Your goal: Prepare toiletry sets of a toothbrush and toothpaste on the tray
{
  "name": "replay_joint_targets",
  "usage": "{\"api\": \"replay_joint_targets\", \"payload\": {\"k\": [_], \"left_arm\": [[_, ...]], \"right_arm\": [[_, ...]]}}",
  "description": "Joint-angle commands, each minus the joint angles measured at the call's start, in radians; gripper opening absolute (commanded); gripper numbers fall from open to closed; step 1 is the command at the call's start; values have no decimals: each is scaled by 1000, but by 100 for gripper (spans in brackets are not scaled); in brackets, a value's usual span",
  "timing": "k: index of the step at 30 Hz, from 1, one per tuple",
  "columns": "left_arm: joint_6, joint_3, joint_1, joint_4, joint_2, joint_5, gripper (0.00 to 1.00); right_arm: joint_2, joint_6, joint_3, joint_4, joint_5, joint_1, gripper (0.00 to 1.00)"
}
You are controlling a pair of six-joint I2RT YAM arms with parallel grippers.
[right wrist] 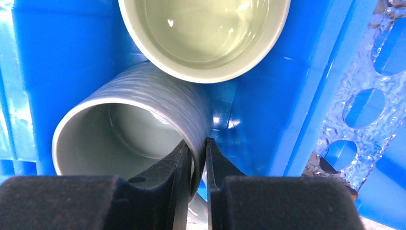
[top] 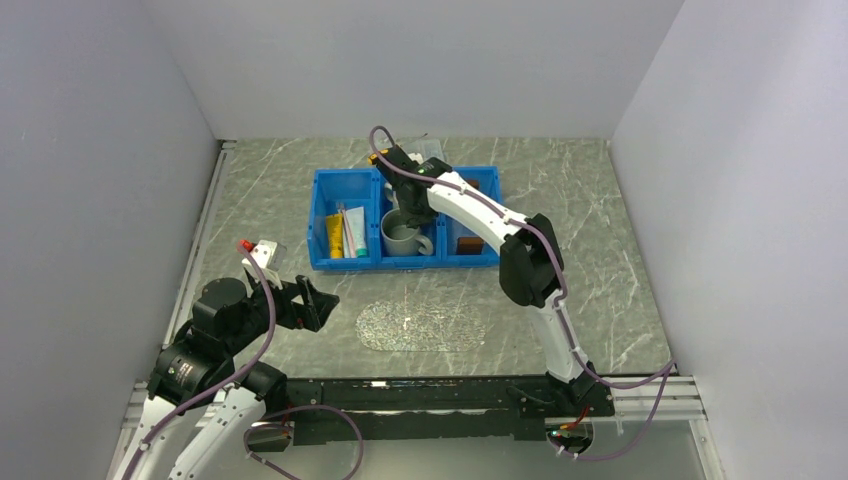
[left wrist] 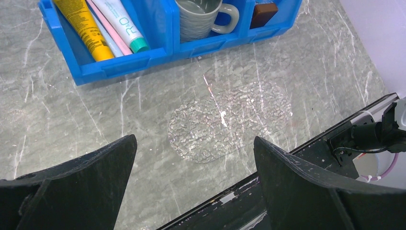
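Observation:
The toothpaste point(left wrist: 119, 21), a white tube with a teal cap, and the thin pink toothbrush point(left wrist: 111, 32) lie in the left compartment of the blue bin point(top: 322, 215). The tray point(top: 467, 243) lies in the bin's right compartment, and its brown handle blocks show. My right gripper point(right wrist: 196, 141) reaches down into the middle compartment. It is shut on the wall of a grey ribbed mug point(right wrist: 143, 96), one finger inside and one outside. My left gripper point(left wrist: 194, 139) stands open and empty above the table at the front left, well apart from the bin.
A yellow tube point(left wrist: 84, 26) lies beside the toothpaste. A second, paler mug point(right wrist: 206, 33) stands against the gripped one. A clear textured oval plate point(top: 420, 325) rests on the table in front of the bin. A clear perforated piece point(right wrist: 368, 96) shows past the bin's wall.

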Motion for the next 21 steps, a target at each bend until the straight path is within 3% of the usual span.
{"api": "replay_joint_targets", "payload": {"k": [1, 21], "left_arm": [[13, -2, -2, 42, -5, 0, 99], [9, -1, -2, 37, 2, -11, 99]], "right_arm": [[-110, 7, 81, 4, 29, 1, 0], [-294, -7, 2, 6, 28, 10, 0]]}}
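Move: My right fingers are already shut on the right rim of the grey mug, whose middle lies about 3 cm to their left, 1 cm back and 4 cm below. The green mug stands some 7 cm ahead and 1 cm left, the clear holder about 10 cm right and 3 cm ahead, the white toothpaste roughly 13 cm left and 1 cm back. From my left hand the grey mug is about 19 cm ahead, 15 cm right, well below. I keep my pinch on the grey mug's rim and draw it up out of the tray's middle compartment with my right hand, slowly at first and then faster, about 8 cm in all. It drifts barely a centimetre back and to the right on the way, while my wrist tilts the fingertips forward by under 10 degrees. ##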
